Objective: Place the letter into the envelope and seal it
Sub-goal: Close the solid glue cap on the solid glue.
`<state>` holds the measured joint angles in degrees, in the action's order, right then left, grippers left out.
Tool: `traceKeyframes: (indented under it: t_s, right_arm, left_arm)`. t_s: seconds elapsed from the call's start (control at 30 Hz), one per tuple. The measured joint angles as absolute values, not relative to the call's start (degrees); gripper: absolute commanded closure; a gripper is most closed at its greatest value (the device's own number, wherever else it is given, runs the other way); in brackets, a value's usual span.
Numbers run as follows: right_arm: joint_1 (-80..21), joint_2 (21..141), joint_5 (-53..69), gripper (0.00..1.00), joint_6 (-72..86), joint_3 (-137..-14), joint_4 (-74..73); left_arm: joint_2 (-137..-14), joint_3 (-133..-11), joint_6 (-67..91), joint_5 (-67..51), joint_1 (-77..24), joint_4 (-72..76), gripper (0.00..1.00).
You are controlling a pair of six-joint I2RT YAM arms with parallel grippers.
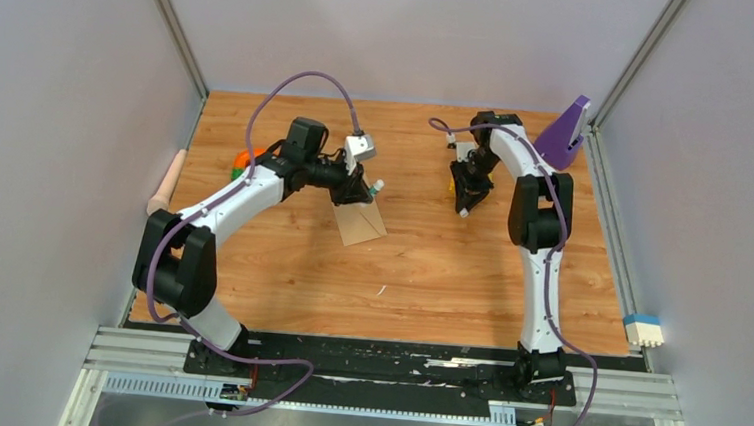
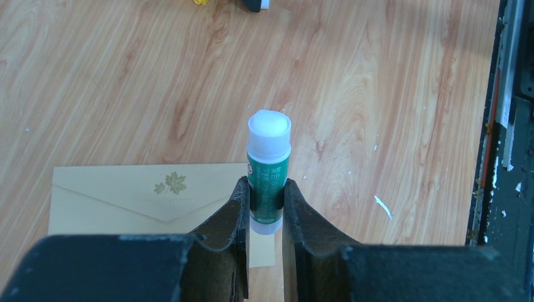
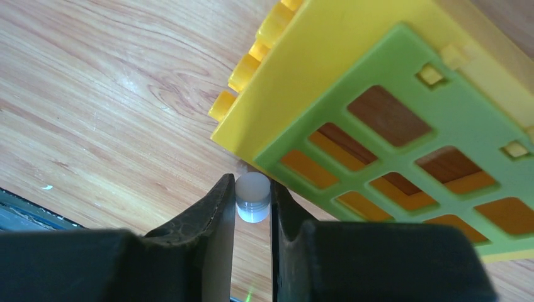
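Note:
The tan envelope (image 2: 126, 195) lies flat on the wooden table (image 1: 399, 275), its pointed flap folded down and a leaf print showing; the top view shows the envelope (image 1: 360, 222) under my left wrist. My left gripper (image 2: 264, 189) is shut on a green-labelled glue stick (image 2: 269, 163) whose white tip is bare, hovering over the envelope's right corner. In the top view the left gripper (image 1: 365, 190) sits at the envelope's far edge. My right gripper (image 3: 252, 185) is shut on a small translucent white cap (image 3: 252, 196), off to the right (image 1: 466, 207). The letter is out of view.
A yellow and green plastic grid toy (image 3: 390, 113) lies right beside the right gripper. A purple piece (image 1: 564, 136) stands at the back right corner. Orange and green items (image 1: 243, 159) and a pale wooden stick (image 1: 167, 183) lie at the left edge. A white scrap (image 1: 382, 291) lies mid-table.

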<state>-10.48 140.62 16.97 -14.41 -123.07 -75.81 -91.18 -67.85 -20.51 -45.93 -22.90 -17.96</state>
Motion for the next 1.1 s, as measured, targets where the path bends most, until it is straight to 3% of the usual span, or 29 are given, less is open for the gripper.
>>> traceKeyframes:
  t_s: [0.37,0.7,0.87,1.1]
  right_arm:
    - [-10.3,138.8,22.2,0.81,-14.6,-122.8,-71.4]
    - [-9.4,113.4,30.9,0.80,-7.6,-115.2,-56.2]
    - [-9.1,103.3,35.7,0.79,-1.9,-107.4,-46.5]
    - [-9.3,96.5,41.2,0.78,7.4,-87.2,-32.1]
  left_arm:
    - [-91.4,-67.9,-20.9,-47.2,-25.4,-18.3,1.00]
    - [-97.7,-67.2,-11.3,-54.6,-30.7,-9.3,1.00]
    - [-102.3,-67.0,0.8,-58.3,-31.7,2.3,1.00]
    - [-107.3,-63.7,28.1,-62.0,-31.8,32.9,1.00]
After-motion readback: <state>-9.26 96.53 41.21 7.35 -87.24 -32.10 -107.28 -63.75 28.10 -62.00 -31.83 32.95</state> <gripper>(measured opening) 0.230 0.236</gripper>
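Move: The left hand holds the solid glue with its fingers sloping down to the right; the cap it is to meet lies about 22 cm to its right, 6 cm farther out and 14 cm lower. The envelope lies below it, some 5 cm ahead, 2 cm left and 16 cm down. From the right hand, already closed on the cap near the table, the solid glue is roughly 21 cm left, 5 cm back and 15 cm up; the yellow block stands 7 cm ahead, 1 cm right, at about the same height. Keeping its pinch on the cap, the right hand lifts it about 25 cm beside the yellow block, then sinks some 4 cm while drifting 7 cm left towards the solid glue, its fingers swinging from pointing down to pointing left and slightly forward. The left hand, still gripping the solid glue, carries it some 11 cm right and a little back, dipping slightly before rising again as its fingers come level. ##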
